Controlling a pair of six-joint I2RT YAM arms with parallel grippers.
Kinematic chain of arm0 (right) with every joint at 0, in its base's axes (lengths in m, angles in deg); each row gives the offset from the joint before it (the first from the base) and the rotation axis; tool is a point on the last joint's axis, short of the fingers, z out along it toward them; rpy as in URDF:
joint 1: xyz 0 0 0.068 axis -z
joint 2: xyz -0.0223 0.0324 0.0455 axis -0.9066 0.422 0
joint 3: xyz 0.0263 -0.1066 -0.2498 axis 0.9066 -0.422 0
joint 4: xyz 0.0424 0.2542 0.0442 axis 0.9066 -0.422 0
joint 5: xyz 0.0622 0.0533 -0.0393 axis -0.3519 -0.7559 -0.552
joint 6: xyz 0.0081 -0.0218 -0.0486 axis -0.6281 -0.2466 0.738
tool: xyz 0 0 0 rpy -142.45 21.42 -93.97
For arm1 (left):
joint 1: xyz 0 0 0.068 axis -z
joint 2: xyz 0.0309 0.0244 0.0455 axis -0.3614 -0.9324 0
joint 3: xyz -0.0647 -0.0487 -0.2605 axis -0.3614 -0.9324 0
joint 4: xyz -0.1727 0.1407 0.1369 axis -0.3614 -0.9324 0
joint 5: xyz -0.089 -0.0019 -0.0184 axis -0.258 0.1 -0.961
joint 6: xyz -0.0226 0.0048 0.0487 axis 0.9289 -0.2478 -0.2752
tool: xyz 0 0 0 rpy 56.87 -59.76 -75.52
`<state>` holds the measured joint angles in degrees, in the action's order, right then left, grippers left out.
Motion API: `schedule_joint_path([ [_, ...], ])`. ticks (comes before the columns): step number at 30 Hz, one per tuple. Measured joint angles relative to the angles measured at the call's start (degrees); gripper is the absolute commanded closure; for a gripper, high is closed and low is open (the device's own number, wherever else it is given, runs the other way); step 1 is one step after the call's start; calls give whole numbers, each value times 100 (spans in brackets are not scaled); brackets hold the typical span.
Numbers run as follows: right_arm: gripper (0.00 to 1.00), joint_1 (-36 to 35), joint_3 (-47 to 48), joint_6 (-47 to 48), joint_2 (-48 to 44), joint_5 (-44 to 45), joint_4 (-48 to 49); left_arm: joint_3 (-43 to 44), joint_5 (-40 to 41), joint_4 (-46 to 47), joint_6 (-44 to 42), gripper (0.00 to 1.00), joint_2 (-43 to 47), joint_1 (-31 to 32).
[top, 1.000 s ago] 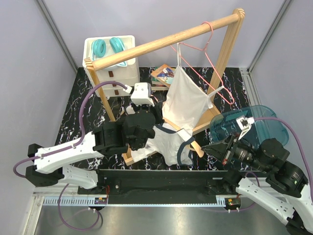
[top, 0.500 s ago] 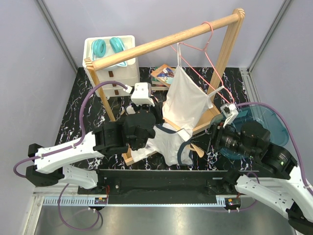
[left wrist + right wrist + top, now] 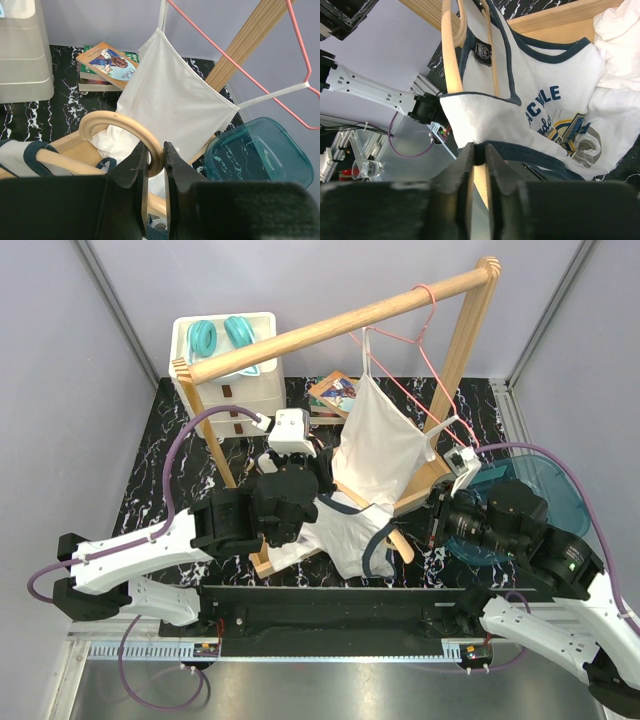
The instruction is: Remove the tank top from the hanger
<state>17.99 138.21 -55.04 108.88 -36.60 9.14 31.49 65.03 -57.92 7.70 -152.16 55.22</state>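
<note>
A white tank top [image 3: 345, 535] with navy trim and a printed graphic hangs on a wooden hanger [image 3: 402, 542] low in front of the rack. In the left wrist view my left gripper [image 3: 156, 150] is shut on the hanger's curved wooden hook [image 3: 125, 121]. From the top, that gripper [image 3: 300, 502] sits just left of the garment. My right gripper [image 3: 479, 151] is shut on the tank top's navy-trimmed edge [image 3: 545, 150], with the hanger's wooden arm [image 3: 450, 55] rising above it. Seen from above, the right gripper [image 3: 432, 525] is at the garment's right side.
A wooden clothes rack [image 3: 340, 325] spans the table, carrying a pink wire hanger [image 3: 425, 350] with a white camisole [image 3: 385, 445]. A teal plastic bin [image 3: 545, 490] lies at the right behind the right arm. A white drawer unit [image 3: 235, 370] and books [image 3: 335, 395] stand at the back.
My right arm shifted slightly left beside the tank top; its jaws opened, then closed on the navy-trimmed edge. The left arm has not moved.
</note>
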Motion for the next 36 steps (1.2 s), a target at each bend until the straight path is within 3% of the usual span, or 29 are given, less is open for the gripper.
schedule_joint_path([
  [1,100,0,-4,0,-7,-13,13,0,0,-2,-2,100,0,0],
  [9,100,0,-249,-114,-461,92,76,0,74,2,-2,100,0,0],
  [19,100,-2,-1257,-732,-2173,632,-109,24,487,2,28,100,-2,0],
  [27,100,-4,-1547,-1137,-3552,1141,-446,131,745,109,175,100,-22,0],
  [36,100,-4,-1908,-1281,-3694,1139,-739,164,846,221,236,100,-39,0],
])
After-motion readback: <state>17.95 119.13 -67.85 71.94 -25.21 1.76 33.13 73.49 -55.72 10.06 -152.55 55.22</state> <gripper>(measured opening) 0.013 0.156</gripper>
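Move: The tank top's navy-trimmed shoulder edge lies right between the right fingertips, ready to be pinched. The bare tip of the wooden hanger pokes out about 5 cm back and 2 cm to the right of them. The hanger's hook, held by the left gripper, is roughly 11 cm ahead and 13 cm left, some 6 cm higher; the white camisole hangs about 18 cm ahead, 2 cm left. From the left hand the shoulder edge lies some 11 cm back, 13 cm right and 6 cm below. Shut the right fingers fully on the tank top's trimmed edge and draw it away from the hook, about 9 cm right and 4 cm back while sinking, then straight down to some 6 cm lower, swinging the wrist about 15 degrees clockwise. Keep the left gripper pinched on the hook, easing it 2 cm left, then 2 cm up. ##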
